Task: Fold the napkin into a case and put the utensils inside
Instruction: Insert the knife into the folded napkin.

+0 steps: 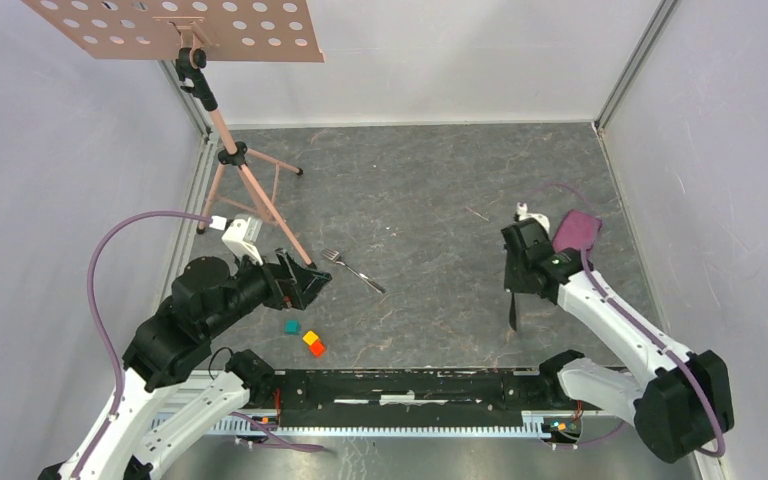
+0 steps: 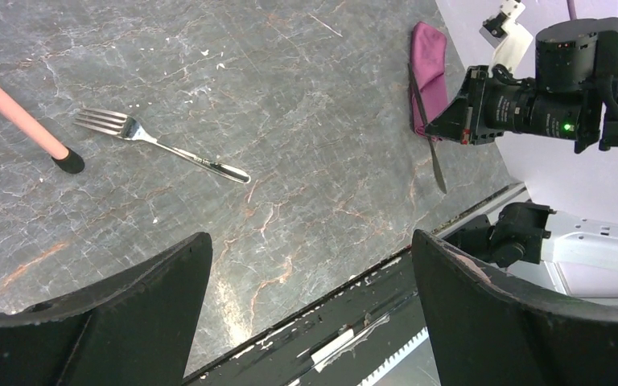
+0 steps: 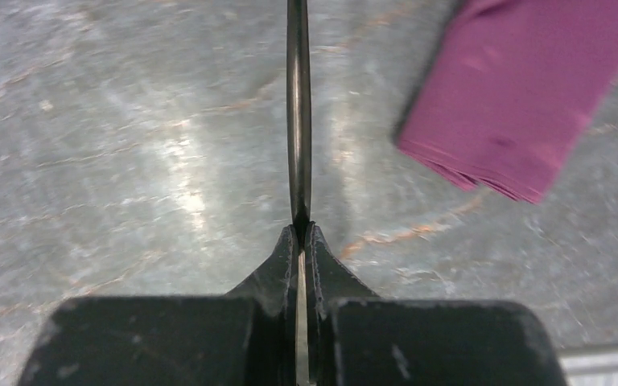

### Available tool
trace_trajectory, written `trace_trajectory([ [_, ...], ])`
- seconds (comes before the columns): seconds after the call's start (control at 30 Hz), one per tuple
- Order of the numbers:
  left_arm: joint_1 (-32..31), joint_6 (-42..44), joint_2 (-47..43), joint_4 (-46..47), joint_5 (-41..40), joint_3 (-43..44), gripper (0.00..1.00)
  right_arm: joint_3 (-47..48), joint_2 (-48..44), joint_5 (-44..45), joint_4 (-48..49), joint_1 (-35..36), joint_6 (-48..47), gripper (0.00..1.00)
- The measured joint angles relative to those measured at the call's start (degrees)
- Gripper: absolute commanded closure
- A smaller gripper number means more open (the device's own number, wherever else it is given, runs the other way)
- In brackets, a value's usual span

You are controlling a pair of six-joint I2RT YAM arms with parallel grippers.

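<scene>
My right gripper [image 3: 300, 229] is shut on the dark knife [image 3: 298, 121], which I see edge-on and which runs straight out from the fingertips. From above, the knife [image 1: 513, 312] hangs off the table below that gripper [image 1: 513, 290]. The folded plum napkin [image 1: 575, 231] lies flat just to the right of it, and its layered edge [image 3: 523, 96] shows in the right wrist view. The fork [image 1: 352, 270] lies alone on the table left of centre, tines to the upper left. My left gripper [image 2: 312, 257] is open and empty and hovers near the fork [image 2: 161, 145].
A pink tripod stand [image 1: 245, 170] with a perforated board [image 1: 175, 28] stands at the back left, one foot [image 2: 68, 161] near the fork. Teal [image 1: 291, 327], yellow [image 1: 311, 338] and orange [image 1: 317, 349] blocks sit near the front. White walls enclose three sides.
</scene>
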Motion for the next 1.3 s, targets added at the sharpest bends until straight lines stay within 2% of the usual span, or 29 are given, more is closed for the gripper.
trace_trajectory([
  [0.27, 0.0, 0.0, -1.1, 0.0, 0.1, 0.0, 0.0, 0.0, -1.2, -3.4, -5.0, -17.5, -2.7, 1.0],
  [0.53, -0.5, 0.0, -1.1, 0.0, 0.1, 0.0, 0.0, -0.1, -0.4, -9.6, -6.7, -29.5, -7.1, 1.0],
  [0.9, -1.7, 0.2, -0.5, -1.1, 0.3, 1.4, 0.0, -0.3, 4.2, -12.2, -7.0, -36.1, -13.0, 1.0],
  [1.3, -5.9, 5.1, 0.9, -3.3, -2.9, 3.8, 0.0, 1.6, 10.6, -12.3, -6.6, -40.3, -17.7, 1.0],
])
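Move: The right hand already holds the knife, its front length pointing ahead. The middle of the folded napkin lies about 15 cm to its right, some 10 cm ahead and 7 cm below. The napkin's near end is roughly level with the hand, 10 cm to its right, and the foot of the right-hand wall is about 33 cm to the right and 10 cm ahead. From the left hand, the napkin lies around 60 cm right, 18 cm ahead and 27 cm lower. Keeping the knife pinched in shut fingers, the right hand swings about 13 cm to the right, fast at first and then slowing, towards the folded napkin's near end. It turns some 20 degrees clockwise to bring the knife nearer the napkin's length, then sinks and draws back 3 to 4 cm as the fingers tip steeper downwards. ##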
